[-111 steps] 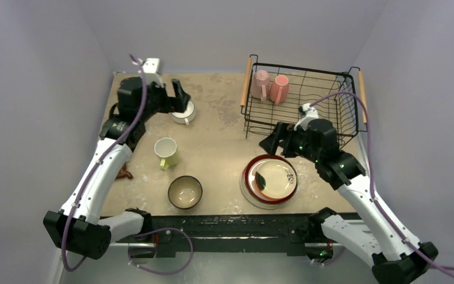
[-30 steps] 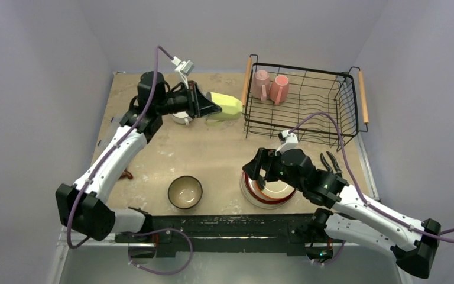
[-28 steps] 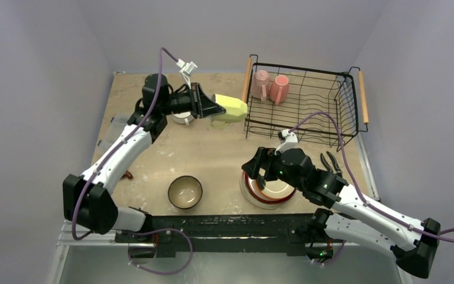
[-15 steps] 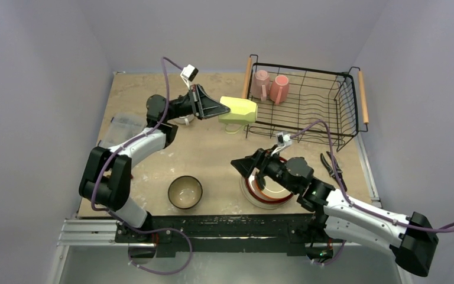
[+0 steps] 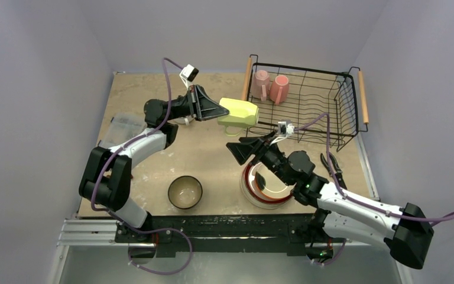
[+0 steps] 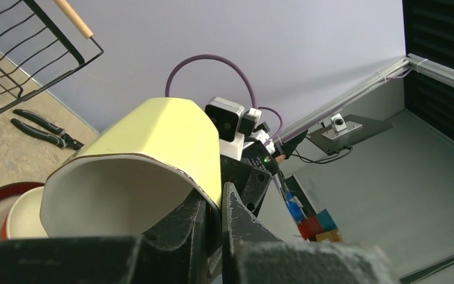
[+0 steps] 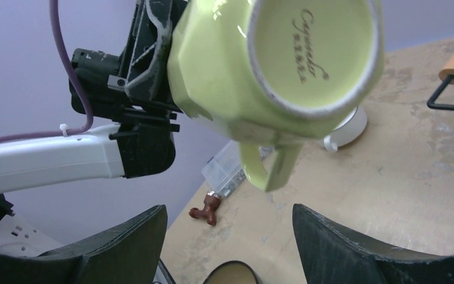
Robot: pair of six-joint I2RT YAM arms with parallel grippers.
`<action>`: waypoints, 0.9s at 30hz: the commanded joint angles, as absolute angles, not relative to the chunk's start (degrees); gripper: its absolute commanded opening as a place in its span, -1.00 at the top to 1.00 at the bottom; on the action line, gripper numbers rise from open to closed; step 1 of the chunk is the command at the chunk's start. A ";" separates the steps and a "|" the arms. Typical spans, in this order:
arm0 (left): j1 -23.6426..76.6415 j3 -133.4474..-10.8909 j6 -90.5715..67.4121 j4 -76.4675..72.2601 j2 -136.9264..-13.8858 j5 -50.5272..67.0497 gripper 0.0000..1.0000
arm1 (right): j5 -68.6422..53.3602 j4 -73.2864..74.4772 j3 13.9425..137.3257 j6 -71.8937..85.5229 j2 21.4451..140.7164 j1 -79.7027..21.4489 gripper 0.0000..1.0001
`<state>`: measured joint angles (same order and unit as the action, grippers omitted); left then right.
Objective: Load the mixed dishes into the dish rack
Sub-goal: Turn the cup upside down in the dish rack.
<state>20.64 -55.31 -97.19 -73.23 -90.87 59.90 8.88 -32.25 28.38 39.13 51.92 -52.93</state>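
My left gripper (image 5: pixel 216 110) (image 6: pixel 220 190) is shut on the rim of the yellow-green mug (image 5: pixel 239 112) (image 7: pixel 272 65). The mug hangs on its side in the air, just left of the dish rack (image 5: pixel 298 68), with its handle pointing down. My right gripper (image 5: pixel 239 151) (image 7: pixel 230 213) stands open just below and in front of the mug, apart from it and holding nothing. A pale pink mug (image 5: pixel 261 84) and a salmon mug (image 5: pixel 280 89) stand in the rack. The stacked plates (image 5: pixel 249 180), the brownish-grey bowl (image 5: pixel 185 191) and the white mug (image 7: pixel 346 130) are on the table.
Black pliers (image 5: pixel 331 165) lie right of the plates. A clear plastic box (image 5: pixel 124 125) sits at the table's left edge, with a small brown fitting (image 7: pixel 208 208) near it. The rack's wooden handle (image 5: pixel 246 83) is close to the mug.
My left arm has carried the yellow-green mug rightward toward the rack. My right gripper has risen off the plates and turned up toward the mug, its jaws a little narrower.
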 commanded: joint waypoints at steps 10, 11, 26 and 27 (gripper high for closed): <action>23.13 -56.64 -98.48 -81.41 -88.07 57.74 1.00 | -3.14 -52.72 31.02 40.33 60.97 -46.57 -0.30; 23.26 -56.70 -98.52 -81.46 -88.26 57.74 1.00 | -4.03 -53.55 31.19 40.15 61.34 -46.47 -0.29; 24.75 -56.61 -98.08 -81.39 -88.32 58.01 1.00 | -2.66 -61.44 27.84 44.36 62.81 -45.49 0.31; 24.89 -56.56 -98.02 -81.39 -88.39 58.01 1.00 | -2.20 -61.55 27.56 44.69 62.62 -45.34 0.38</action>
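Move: From the right gripper, the green cup in the left fingers is about 6 cm ahead, level sideways and 6 cm up. Its hanging handle is some 4 cm ahead, 2 cm left and 2 cm up. The plate stack lies roughly 3 cm back, 13 cm right and 26 cm below, and the rack's middle 24 cm ahead, 25 cm right and 21 cm down. From the left hand, the waiting right gripper is about 6 cm back, 2 cm right and 8 cm lower. Reach the right gripper forward and up, about 2 cm each way, and slightly left under the cup's base end, tilting its fingers up and rolling it a little, about 10 degrees in all. Meanwhile shut its wide-open fingers to less than half, around the hanging handle. Keep the left pinch on the rim and bring the cup some 2.5 cm back and to the right to meet them. ##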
